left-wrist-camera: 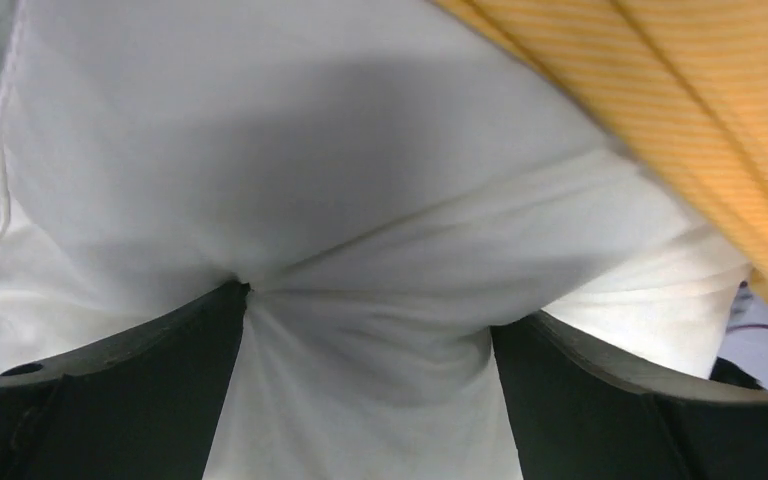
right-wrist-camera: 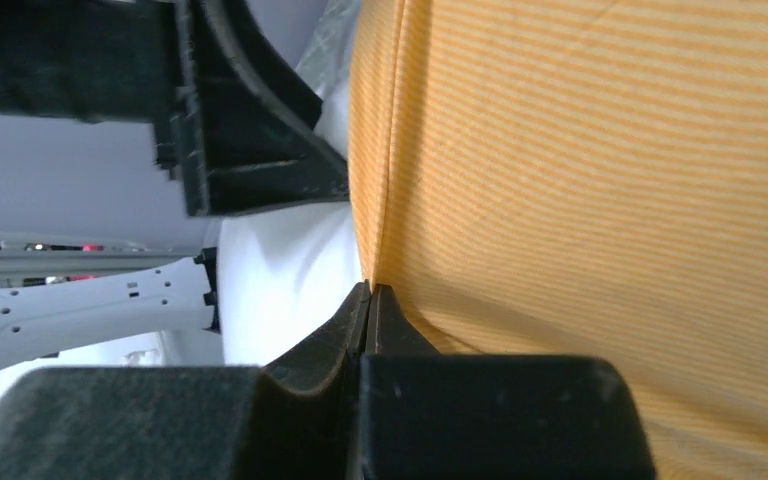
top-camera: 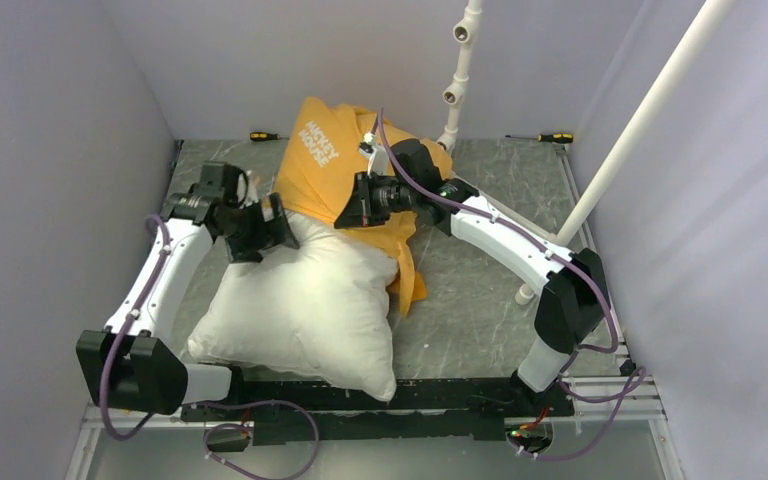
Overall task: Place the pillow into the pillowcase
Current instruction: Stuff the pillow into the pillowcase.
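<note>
The plump white pillow point(top-camera: 300, 300) lies on the table, its far end at the mouth of the orange-yellow pillowcase point(top-camera: 325, 160), which is bunched up behind it. My left gripper point(top-camera: 260, 228) is at the pillow's far left corner. In the left wrist view it point(left-wrist-camera: 370, 310) stands open, its fingers wide apart, and the pillow point(left-wrist-camera: 290, 180) bulges between them with the pillowcase point(left-wrist-camera: 700, 110) at the upper right. My right gripper point(top-camera: 345, 215) is shut on the pillowcase edge. The right wrist view shows it point(right-wrist-camera: 368, 290) pinching the striped orange pillowcase point(right-wrist-camera: 580, 180) beside the pillow point(right-wrist-camera: 280, 270).
Two screwdrivers point(top-camera: 263, 135) point(top-camera: 557, 137) lie at the table's far edge. A white upright pipe point(top-camera: 460, 70) stands behind the pillowcase, and a slanted white pole point(top-camera: 640, 120) crosses above the right arm. Grey walls close in on three sides.
</note>
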Tool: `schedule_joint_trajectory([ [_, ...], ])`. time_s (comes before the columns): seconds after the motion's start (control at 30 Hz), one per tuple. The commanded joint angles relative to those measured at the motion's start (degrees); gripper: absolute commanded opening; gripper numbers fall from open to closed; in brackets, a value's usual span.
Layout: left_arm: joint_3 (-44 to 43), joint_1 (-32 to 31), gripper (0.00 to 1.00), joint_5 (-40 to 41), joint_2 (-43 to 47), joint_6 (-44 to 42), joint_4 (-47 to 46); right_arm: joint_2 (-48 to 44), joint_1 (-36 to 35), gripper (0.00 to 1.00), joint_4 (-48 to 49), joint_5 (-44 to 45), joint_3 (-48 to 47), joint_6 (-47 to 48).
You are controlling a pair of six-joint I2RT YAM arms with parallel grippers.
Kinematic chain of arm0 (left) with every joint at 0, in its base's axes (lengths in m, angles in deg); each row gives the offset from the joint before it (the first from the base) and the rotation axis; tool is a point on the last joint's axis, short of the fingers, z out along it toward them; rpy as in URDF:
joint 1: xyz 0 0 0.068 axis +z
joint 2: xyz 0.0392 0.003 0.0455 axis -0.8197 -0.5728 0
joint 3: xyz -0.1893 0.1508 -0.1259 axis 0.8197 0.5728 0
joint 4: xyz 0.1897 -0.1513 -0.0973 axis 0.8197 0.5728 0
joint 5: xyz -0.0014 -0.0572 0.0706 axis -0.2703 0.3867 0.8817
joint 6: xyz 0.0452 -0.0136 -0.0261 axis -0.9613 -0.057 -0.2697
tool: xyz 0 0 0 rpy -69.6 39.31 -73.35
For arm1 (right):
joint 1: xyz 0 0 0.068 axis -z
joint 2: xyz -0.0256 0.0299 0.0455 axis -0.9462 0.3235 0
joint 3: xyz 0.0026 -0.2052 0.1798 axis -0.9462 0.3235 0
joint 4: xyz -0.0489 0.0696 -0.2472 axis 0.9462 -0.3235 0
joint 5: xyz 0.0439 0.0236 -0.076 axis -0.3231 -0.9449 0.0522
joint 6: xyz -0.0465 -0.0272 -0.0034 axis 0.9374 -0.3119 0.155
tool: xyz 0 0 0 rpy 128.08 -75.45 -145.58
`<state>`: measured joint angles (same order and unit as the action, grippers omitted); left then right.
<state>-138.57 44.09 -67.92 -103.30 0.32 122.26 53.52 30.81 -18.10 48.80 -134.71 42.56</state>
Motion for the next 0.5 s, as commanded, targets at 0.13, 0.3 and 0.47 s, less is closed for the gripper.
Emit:
schedule_joint_trajectory([
  [0.13, 23.26, 10.14, 0.04, -37.31, 8.51, 5.69, -35.53, 0.24, -1.64, 0.00, 5.37, -16.98, -2.94, -8.04],
  [0.3, 26.89, 7.23, 0.00, -33.85, 15.34, 20.64, -66.00, -0.47, -4.48, 0.00, 7.99, -22.82, -6.83, -11.82],
  [0.47, 25.71, 4.91, 0.00, -24.50, 17.68, 23.17, -70.67, -1.52, -9.05, 0.00, 16.09, -28.86, -8.72, -16.79],
])
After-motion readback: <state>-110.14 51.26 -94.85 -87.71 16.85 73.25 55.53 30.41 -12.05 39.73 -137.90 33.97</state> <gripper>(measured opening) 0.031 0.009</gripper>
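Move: The pillow fabric to be grabbed lies right under the left hand's open fingers, about 1 cm back and 2 cm down. Most of the pillow bulges some 12 cm back and 3 cm right of that hand, about 7 cm lower. The pillowcase hem, already pinched by the right hand, is roughly 10 cm right and 3 cm ahead of the left hand; the pillowcase body lies about 14 cm ahead and 14 cm right. From the right hand, the fabric is some 10 cm left, 4 cm back. The pillow's top fabric gets pinched as the left hand dips about 2 cm and shuts its wide-open fingers; it then carries the fold right and up, some 6 cm each, slightly forward, towards the right hand, fingers swinging about 40 degrees from downward to forward-right. Still holding the pillowcase hem, the right hand rises about 4 cm and edges left to meet it. ##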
